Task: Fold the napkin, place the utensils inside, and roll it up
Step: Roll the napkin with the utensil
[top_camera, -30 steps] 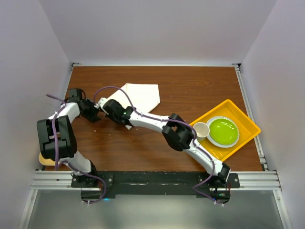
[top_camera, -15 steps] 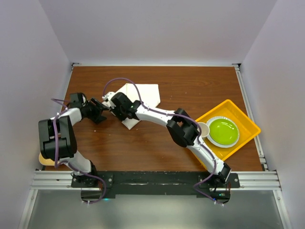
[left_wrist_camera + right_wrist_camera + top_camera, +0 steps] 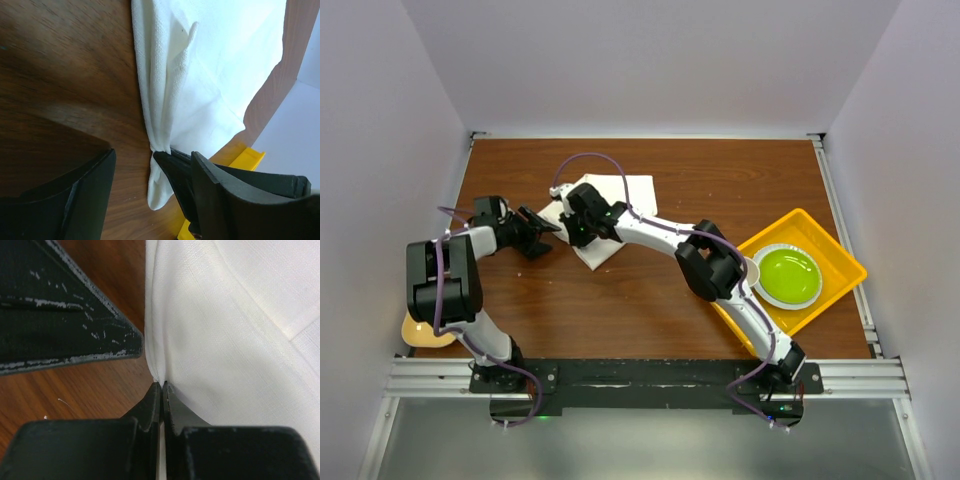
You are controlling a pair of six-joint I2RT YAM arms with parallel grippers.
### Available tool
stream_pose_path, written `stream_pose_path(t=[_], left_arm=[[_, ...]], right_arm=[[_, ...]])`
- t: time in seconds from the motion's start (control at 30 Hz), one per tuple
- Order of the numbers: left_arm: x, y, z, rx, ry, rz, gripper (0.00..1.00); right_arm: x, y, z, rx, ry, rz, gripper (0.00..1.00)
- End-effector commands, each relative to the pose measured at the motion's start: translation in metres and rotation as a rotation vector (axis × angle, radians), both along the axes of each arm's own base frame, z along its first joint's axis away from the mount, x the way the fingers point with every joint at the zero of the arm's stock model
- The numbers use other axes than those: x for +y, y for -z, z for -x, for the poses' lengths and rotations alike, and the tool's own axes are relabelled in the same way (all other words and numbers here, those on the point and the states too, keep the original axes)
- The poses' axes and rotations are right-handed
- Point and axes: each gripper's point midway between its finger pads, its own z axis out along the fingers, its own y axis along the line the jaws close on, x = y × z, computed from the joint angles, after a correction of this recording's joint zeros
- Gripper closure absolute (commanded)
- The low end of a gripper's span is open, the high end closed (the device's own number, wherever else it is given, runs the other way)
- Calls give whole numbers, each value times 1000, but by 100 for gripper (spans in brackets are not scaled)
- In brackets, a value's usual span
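The white napkin [image 3: 620, 198] lies partly folded on the wooden table, left of centre. My right gripper [image 3: 566, 222] is shut on the napkin's left edge. In the right wrist view its closed tips [image 3: 161, 386] pinch the cloth [image 3: 240, 330] into a crease. My left gripper [image 3: 542, 234] stands open just left of that spot. The left wrist view shows the left gripper [image 3: 151, 159] with jaws wide on either side of the right gripper's tip [image 3: 172, 172] and the gathered napkin edge [image 3: 160, 100], holding nothing. The utensils are out of view.
A yellow tray [image 3: 832, 245] sits at the right with a green plate [image 3: 788, 275] and a white cup [image 3: 743, 270] in it. A tan object [image 3: 420, 330] lies near the left arm's base. Walls close in the table on three sides.
My right gripper has held the napkin edge in place. The left gripper has opened wider and moved to the right.
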Motion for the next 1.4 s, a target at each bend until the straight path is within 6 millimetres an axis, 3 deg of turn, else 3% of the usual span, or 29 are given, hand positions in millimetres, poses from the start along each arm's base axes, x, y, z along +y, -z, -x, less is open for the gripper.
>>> stream_pose_path(t=[0.0, 0.37, 0.8, 0.9, 1.07, 1.37], left_arm=[[-11, -1, -4, -19, 20, 32, 34], [-19, 13, -14, 11, 25, 39, 46], [-20, 16, -27, -15, 31, 60, 85], [-20, 14, -28, -15, 38, 54, 100], [-22, 8, -29, -21, 37, 65, 100], [-27, -3, -23, -26, 40, 94, 100]], right_arm=[[0, -40, -7, 5, 22, -89, 100], [5, -55, -6, 8, 10, -134, 100], [1, -58, -2, 1, -20, -122, 100], [0, -57, -1, 0, -27, -116, 100], [-4, -58, -1, -8, -29, -84, 100], [-5, -76, 6, -90, -59, 21, 66]])
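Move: The napkin's rolled edge, where the left hand will pinch it, lies about 3 cm to the left hand's right, 2 cm ahead and 2 cm below. The right fingertips, already shut on that same edge, are roughly 5 cm to the left hand's right and level with it. The napkin's open part spreads around 17 cm to the right and 8 cm ahead of the left hand. For the right hand, the rolled edge is in its fingers. The napkin's rolled edge passes from the right hand's grip to the left's: the left hand, fingers partly open, goes right, then down and forward, about 3.5 cm in all, shutting fully on the edge just beyond the right fingertips. The right hand keeps its pinch nearly in place until then, after which its fingers open about a quarter and ease about 1 cm back. ##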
